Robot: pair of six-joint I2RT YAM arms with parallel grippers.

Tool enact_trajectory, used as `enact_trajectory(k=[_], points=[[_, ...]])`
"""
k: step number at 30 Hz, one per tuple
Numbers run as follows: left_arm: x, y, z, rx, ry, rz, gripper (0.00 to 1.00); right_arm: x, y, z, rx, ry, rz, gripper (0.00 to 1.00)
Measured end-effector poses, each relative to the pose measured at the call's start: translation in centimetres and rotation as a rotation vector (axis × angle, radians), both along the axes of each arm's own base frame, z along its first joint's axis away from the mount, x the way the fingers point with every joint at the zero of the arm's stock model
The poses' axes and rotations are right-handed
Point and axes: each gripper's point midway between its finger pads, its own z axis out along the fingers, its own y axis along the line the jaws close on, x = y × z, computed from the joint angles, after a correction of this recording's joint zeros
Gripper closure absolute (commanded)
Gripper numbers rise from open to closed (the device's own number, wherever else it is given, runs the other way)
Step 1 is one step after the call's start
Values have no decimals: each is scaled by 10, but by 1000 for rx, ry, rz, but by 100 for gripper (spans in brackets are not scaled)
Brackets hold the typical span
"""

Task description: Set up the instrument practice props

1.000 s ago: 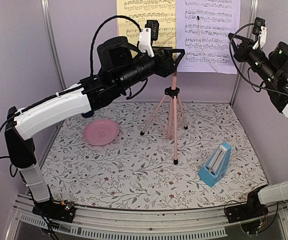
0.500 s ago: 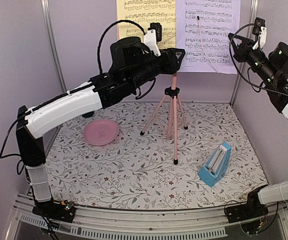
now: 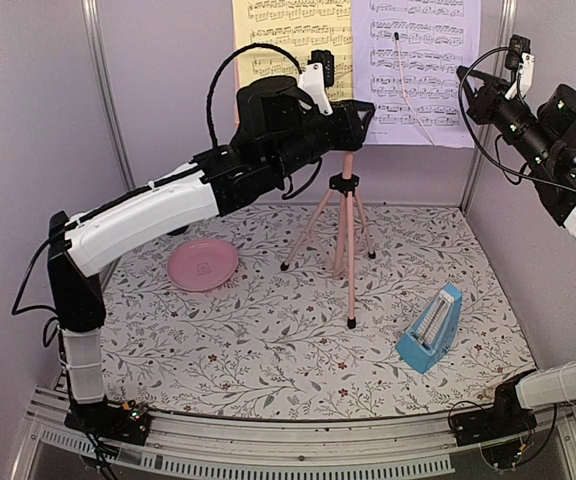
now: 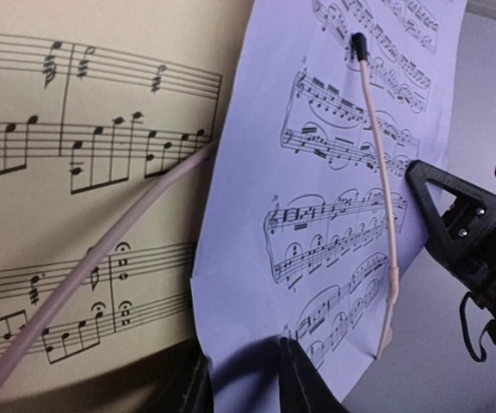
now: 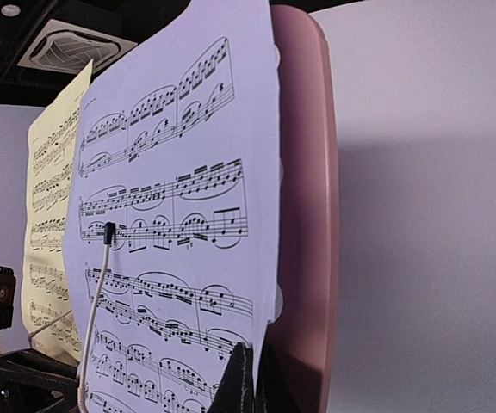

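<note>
The pink tripod music stand (image 3: 346, 215) stands mid-table. On its desk (image 5: 306, 215) lean the yellow sheet (image 3: 288, 30) and, overlapping it, the lavender sheet (image 3: 423, 70). My left gripper (image 3: 364, 108) is at the sheets' lower edge. In the left wrist view its jaws (image 4: 248, 387) stand apart, with the lower left corner of the lavender sheet (image 4: 317, 215) between them. My right gripper (image 5: 253, 383) is shut on the lavender sheet's right edge (image 5: 188, 215). A thin pink page-holder wire (image 4: 375, 155) lies across that sheet. The blue metronome (image 3: 430, 328) sits on the table at the front right.
A round pink plate (image 3: 202, 265) lies on the flowered mat left of the stand. Frame posts (image 3: 103, 90) and lilac walls close in the back and sides. The stand's legs spread over the mat's middle.
The left arm has pushed right toward the sheets, and its jaws have narrowed. The right arm has stayed put, still holding the lavender sheet.
</note>
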Motion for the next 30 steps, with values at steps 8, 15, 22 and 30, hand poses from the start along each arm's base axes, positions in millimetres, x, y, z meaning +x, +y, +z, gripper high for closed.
enact_trajectory(k=[8,15,22,30], points=[[-1,-1,3,4,-9,-3,96,0,0,0,0,0,0,100],[-1,-1,4,14,-25,1,100,0,0,1,0,-2,-1,100],[-1,1,14,16,-61,16,100,-1,-1,3,-3,-19,-6,100],[0,4,29,5,-105,33,100,3,-1,10,-8,-38,-17,100]])
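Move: The left side of the purple sheet, near its lower corner, is already between my left fingertips, partly open with almost no distance to go. The right holding rod lies over the sheet about 8 cm to the right, 3 cm up and 2 cm ahead; the yellow sheet's middle is some 12 cm left, 8 cm up and 3 cm ahead. My right hand already grips the right edge, the lower left part lying about 17 cm left, 7 cm below and 2 cm nearer. I shut my left fingers fully, pinching the purple sheet by its left side near the bottom, and hold there briefly. Then I draw it about 3 cm straight up along the stand, my fingertips tilting up some 5 degrees. My right hand keeps its grip on the right edge and late on follows up by about 1 cm. ##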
